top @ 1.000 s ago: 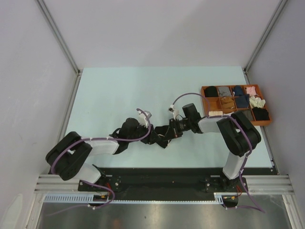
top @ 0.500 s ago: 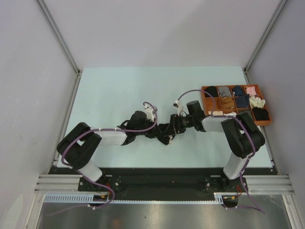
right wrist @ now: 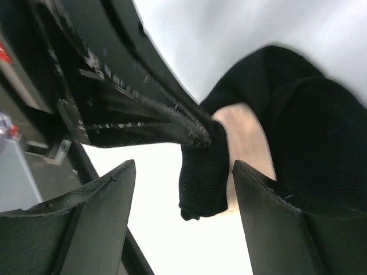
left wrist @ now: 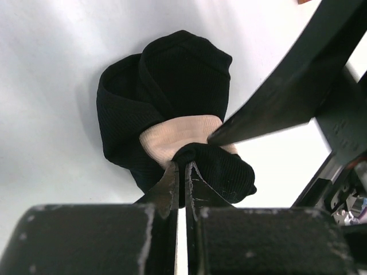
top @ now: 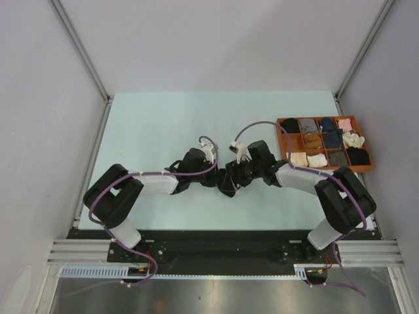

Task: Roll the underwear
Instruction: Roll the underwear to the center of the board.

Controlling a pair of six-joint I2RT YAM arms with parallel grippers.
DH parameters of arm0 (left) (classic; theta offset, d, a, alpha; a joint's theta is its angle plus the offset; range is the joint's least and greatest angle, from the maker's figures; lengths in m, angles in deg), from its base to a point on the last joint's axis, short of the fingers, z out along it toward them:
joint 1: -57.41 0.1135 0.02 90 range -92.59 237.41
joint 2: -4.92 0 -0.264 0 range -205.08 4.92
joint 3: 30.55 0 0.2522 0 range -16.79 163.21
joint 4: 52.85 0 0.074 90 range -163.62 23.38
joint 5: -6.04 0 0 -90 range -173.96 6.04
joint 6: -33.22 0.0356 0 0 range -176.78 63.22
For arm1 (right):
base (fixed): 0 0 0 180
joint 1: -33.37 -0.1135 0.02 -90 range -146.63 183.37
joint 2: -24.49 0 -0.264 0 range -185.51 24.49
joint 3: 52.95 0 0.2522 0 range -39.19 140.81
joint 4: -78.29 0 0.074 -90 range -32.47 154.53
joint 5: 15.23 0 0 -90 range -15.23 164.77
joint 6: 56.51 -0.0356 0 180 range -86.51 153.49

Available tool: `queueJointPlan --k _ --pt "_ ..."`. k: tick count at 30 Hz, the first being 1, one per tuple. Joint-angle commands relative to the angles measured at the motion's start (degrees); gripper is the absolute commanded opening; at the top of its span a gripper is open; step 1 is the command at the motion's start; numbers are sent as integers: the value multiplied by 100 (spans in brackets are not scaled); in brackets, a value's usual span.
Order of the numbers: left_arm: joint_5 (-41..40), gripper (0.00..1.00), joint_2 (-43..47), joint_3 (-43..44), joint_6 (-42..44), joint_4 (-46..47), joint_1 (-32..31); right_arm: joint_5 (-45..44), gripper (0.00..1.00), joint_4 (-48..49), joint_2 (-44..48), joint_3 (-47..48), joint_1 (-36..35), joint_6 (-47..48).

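The black underwear, bunched into a loose roll with its beige waistband showing, lies on the table between the two grippers. My left gripper is shut on a fold of black fabric at the near end of the bundle; from above it sits just left of it. My right gripper stands open around the same fold, its fingers apart from the cloth; from above it is just right of the bundle. The left gripper's fingers reach in from the upper left in the right wrist view.
An orange compartment tray at the right of the table holds several rolled garments in black, grey, navy, brown, beige and pink. The right gripper's finger crosses the left wrist view. The table's near edge runs well away from the grippers.
My right gripper has opened and let go of the black underwear. My left gripper has reached right and shut on a fold of it.
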Motion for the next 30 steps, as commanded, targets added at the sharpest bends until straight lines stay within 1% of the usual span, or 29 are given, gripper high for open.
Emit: queueJointPlan --k 1,3,7,10,15,17,18,19,20,21,22,23,24,26,27,28,29,30 --pt "-151 0 -163 153 -91 -280 -25 -848 73 -465 177 139 -332 379" --pt "-151 0 -207 188 -117 -333 -25 -1164 73 -588 221 139 -455 467" --pt "-116 0 -216 197 -205 -325 1 -1902 73 -773 344 139 -964 608" --pt "-63 0 -216 205 -319 -316 28 -2490 72 -756 300 122 -1254 626" --pt "34 0 -181 144 -547 -237 98 -3028 71 -598 116 95 -1642 582" --pt "165 0 -181 118 -644 -114 151 -3335 67 -571 54 95 -1747 521" --pt "201 0 -190 83 -662 -87 203 -3345 63 -571 11 95 -1765 512" --pt "236 0 -181 65 -706 -44 230 -3563 43 -580 -7 95 -1765 503" --pt "314 0 -181 48 -750 61 247 -3582 33 -615 -25 95 -1774 494" --pt "367 0 -181 13 -776 114 282 -3582 25 -624 -60 95 -1783 494" --pt "438 0 -181 -5 -820 167 292 -3461 11 -633 -78 95 -1774 555" --pt "621 0 -172 -5 -829 281 309 -3407 5 -650 -78 95 -1739 556" --pt "684 2 -164 -5 -855 308 344 -3059 0 -633 -52 95 -1713 564" --pt "807 13 -41 -40 -926 352 414 -2732 0 -642 19 104 -1634 486" --pt "860 32 64 -67 -943 361 519 -2330 0 -650 62 104 -1477 450" --pt "860 40 169 -110 -961 361 590 -2117 0 -677 141 104 -1397 389" --pt "851 56 440 -215 -944 335 730 -1923 0 -703 185 104 -1301 223" --pt "817 62 574 -260 -909 282 792 -1495 0 -729 221 113 -1117 135"
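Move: The right gripper is open above the underwear's rolled edge: its middle is about 1 cm back, 1 cm left and 3 cm below. The waistband shows just beyond it, about 1 cm ahead of the hand and 1 cm left, while the loose black cloth centres 4 cm ahead and 2 cm left. From the left gripper, already pinching one end, the rolled edge's middle lies 3 cm right, 1 cm back and 1 cm lower. Keep the left gripper shut on its end of the rolled edge while you lower the right one about 3 cm, drawing it back 1 to 2 cm and tipping its fingers some 20 degrees steeper. Pinch the rolled edge with the right fingers close beside the left tips, then open the left fingers about halfway, easing them barely 1 cm leftward. ##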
